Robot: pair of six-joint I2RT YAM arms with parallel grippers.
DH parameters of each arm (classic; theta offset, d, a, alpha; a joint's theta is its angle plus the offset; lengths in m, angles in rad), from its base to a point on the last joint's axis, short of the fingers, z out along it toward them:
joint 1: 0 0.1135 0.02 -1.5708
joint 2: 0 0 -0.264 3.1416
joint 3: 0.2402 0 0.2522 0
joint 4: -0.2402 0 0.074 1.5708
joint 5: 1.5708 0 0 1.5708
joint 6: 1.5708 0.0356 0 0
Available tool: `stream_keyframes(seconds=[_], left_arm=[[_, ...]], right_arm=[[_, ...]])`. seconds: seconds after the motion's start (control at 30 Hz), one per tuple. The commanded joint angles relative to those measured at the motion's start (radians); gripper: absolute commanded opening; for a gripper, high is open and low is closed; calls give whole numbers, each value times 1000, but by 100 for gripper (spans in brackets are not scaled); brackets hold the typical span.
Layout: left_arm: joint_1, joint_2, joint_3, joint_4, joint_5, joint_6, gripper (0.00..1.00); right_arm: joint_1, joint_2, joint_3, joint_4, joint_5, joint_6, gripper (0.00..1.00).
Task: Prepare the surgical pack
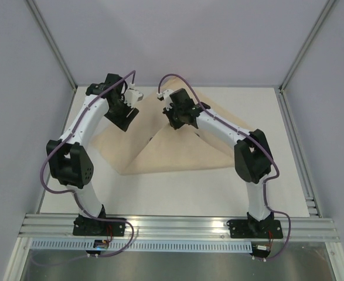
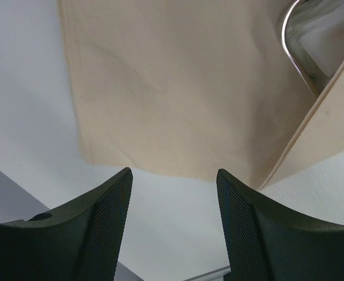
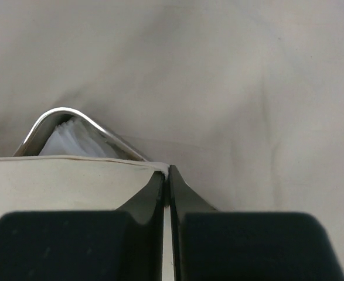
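Note:
The tan wrap sheet [image 1: 177, 155] lies spread on the white table, partly folded toward the middle. My right gripper [image 1: 174, 120] [image 3: 167, 172] is shut on a folded edge of the wrap [image 3: 60, 181], holding it raised over the steel tray [image 3: 54, 114]. White gauze [image 3: 72, 140] shows inside the tray's corner. My left gripper [image 1: 125, 116] [image 2: 174, 175] hangs open and empty above the table, just off the wrap's left corner [image 2: 177, 88]. The tray's rim [image 2: 292, 41] peeks out at the top right of the left wrist view. Clamps, tweezers and packets are hidden.
White table [image 1: 177, 196] with grey enclosure walls at the back and sides. An aluminium rail [image 1: 177, 225] carries both arm bases along the near edge.

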Motion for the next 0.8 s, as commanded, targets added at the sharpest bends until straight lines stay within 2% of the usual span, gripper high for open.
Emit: stream_keyframes(seconds=[0.0,0.3,0.53,0.6,0.63,0.67,0.73,0.77], left_arm=[[-22,60,84,16,-4,25,68],[-58,230,209,26,2,29,68],[-59,272,247,12,29,9,68],[-65,279,247,10,45,-1,68],[-68,281,245,9,52,-5,68],[-73,281,247,7,54,-6,68],[-85,283,247,4,61,-8,68],[-88,283,247,3,66,-14,68]], right_arm=[[-31,76,127,23,-27,27,0],[-74,274,270,7,20,32,2],[-117,411,399,-32,-5,62,10],[-126,425,425,-52,-2,84,20],[-135,432,425,-55,-3,98,38],[-141,432,426,-55,-8,110,45],[-158,431,431,-56,-28,161,55],[-166,428,445,-61,-37,188,56]])
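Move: The cloth just beyond the tray, where the held corner is being taken, lies about 9 cm ahead of the right hand, 2 cm to its right and 11 cm below. The tray's middle, largely under the flap, is some 5 cm back, straight behind and 10 cm below; the cloth's far corner is roughly 28 cm ahead. From the open left hand the tray sits level ahead, about 19 cm to the right, 14 cm below. Still pinching the cloth's corner, the right hand carries it forward and down in equal measure, about 9 cm each, past the tray's far edge and down towards the cloth beyond, then opens halfway and lets go. The left hand, empty and open, goes forward, right and down by 4 to 5 cm each, in towards the tray, then all but stops. ##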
